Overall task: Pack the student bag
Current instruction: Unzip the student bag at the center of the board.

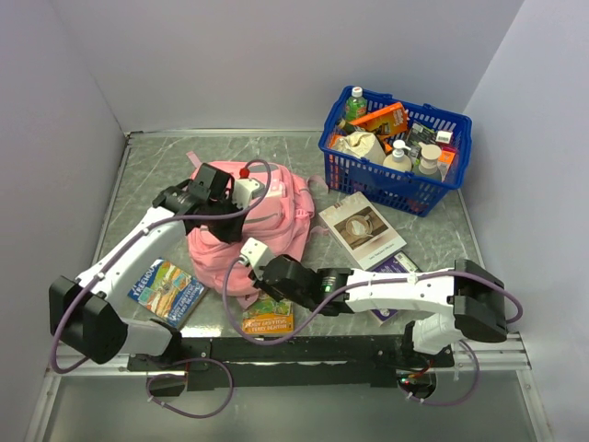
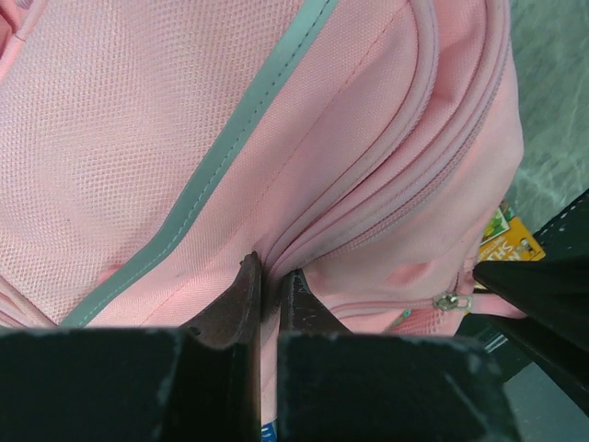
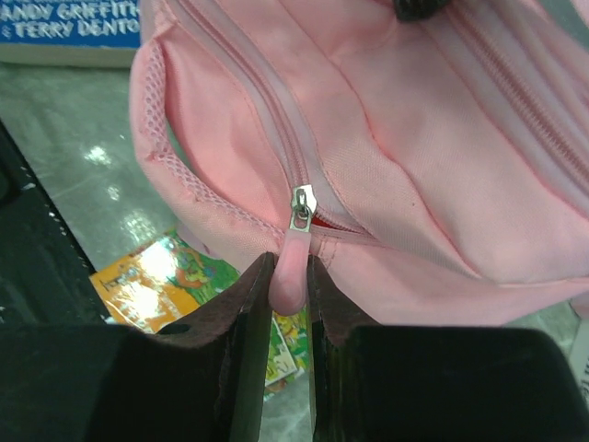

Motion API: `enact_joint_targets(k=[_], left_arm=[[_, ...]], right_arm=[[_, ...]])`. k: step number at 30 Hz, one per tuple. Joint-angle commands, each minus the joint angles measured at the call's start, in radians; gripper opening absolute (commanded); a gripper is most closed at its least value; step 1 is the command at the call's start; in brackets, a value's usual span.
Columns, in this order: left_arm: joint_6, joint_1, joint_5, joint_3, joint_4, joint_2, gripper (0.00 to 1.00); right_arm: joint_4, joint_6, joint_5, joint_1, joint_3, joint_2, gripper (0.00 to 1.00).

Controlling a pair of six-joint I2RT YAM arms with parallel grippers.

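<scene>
The student bag (image 1: pixel 276 216), a soft pink backpack, lies in the middle of the table. My left gripper (image 1: pixel 221 221) rests on its upper left side. In the left wrist view the left gripper (image 2: pixel 271 281) is shut on a fold of the bag's fabric (image 2: pixel 138 138) beside a zipper seam. My right gripper (image 1: pixel 250 267) is at the bag's near edge. The right wrist view shows the right gripper (image 3: pixel 290 267) shut on the pink zipper pull (image 3: pixel 288 272) of a front pocket (image 3: pixel 442 166). That zipper is slightly parted at the metal slider (image 3: pixel 301 207).
A blue plastic basket (image 1: pixel 368 180) with bottles and boxes stands at the back right. A white book (image 1: pixel 361 230) lies right of the bag, a blue book (image 1: pixel 166 290) near the left arm, an orange book (image 1: pixel 267 318) under the right gripper, and a purple item (image 1: pixel 396 267) by the right arm.
</scene>
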Motion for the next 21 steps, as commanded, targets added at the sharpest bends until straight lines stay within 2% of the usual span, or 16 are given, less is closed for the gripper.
enact_joint_targets(k=[1, 3, 8, 14, 17, 21], left_arm=[[-0.168, -0.011, 0.078, 0.143, 0.231, -0.031, 0.01], [-0.160, -0.012, 0.064, 0.150, 0.218, -0.060, 0.01], [-0.117, -0.011, -0.003, 0.169, 0.168, -0.148, 0.01], [-0.094, 0.020, -0.063, 0.140, 0.128, -0.224, 0.01], [-0.099, 0.018, -0.028, 0.149, 0.114, -0.218, 0.01], [-0.116, -0.014, 0.057, 0.173, 0.099, -0.159, 0.01]], right_arm=[[-0.012, 0.053, -0.086, 0.055, -0.006, -0.026, 0.00], [-0.006, 0.053, -0.020, 0.041, -0.067, -0.049, 0.00], [-0.001, 0.011, 0.070, -0.069, -0.051, -0.020, 0.00], [0.073, -0.030, -0.036, -0.302, -0.005, -0.042, 0.00], [0.057, -0.103, -0.049, -0.356, 0.055, 0.001, 0.00], [0.056, -0.128, -0.033, -0.382, 0.043, -0.009, 0.00]])
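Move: In the right fingers already is the pink zip pull; the stretch of the bag's right side it is drawn towards lies about 14 cm ahead, 8 cm right and slightly lower. Directly below, some 13 cm down, is the orange treehouse book; the coffee-cup book lies about 16 cm ahead and 25 cm right. From the left hand, which holds a fold of the bag, the pull is some 12 cm back, 7 cm right and a little lower. Keeping its pinch on the zip pull, the right hand first eases right, then sweeps quickly forward along the bag's near right side, about 12 cm forward and 5 cm right in all, rising towards the end and turning some 15 degrees clockwise. The left hand keeps the piped seam fold pinched and lifts it about 7 cm, its fingertips tipping outward. ##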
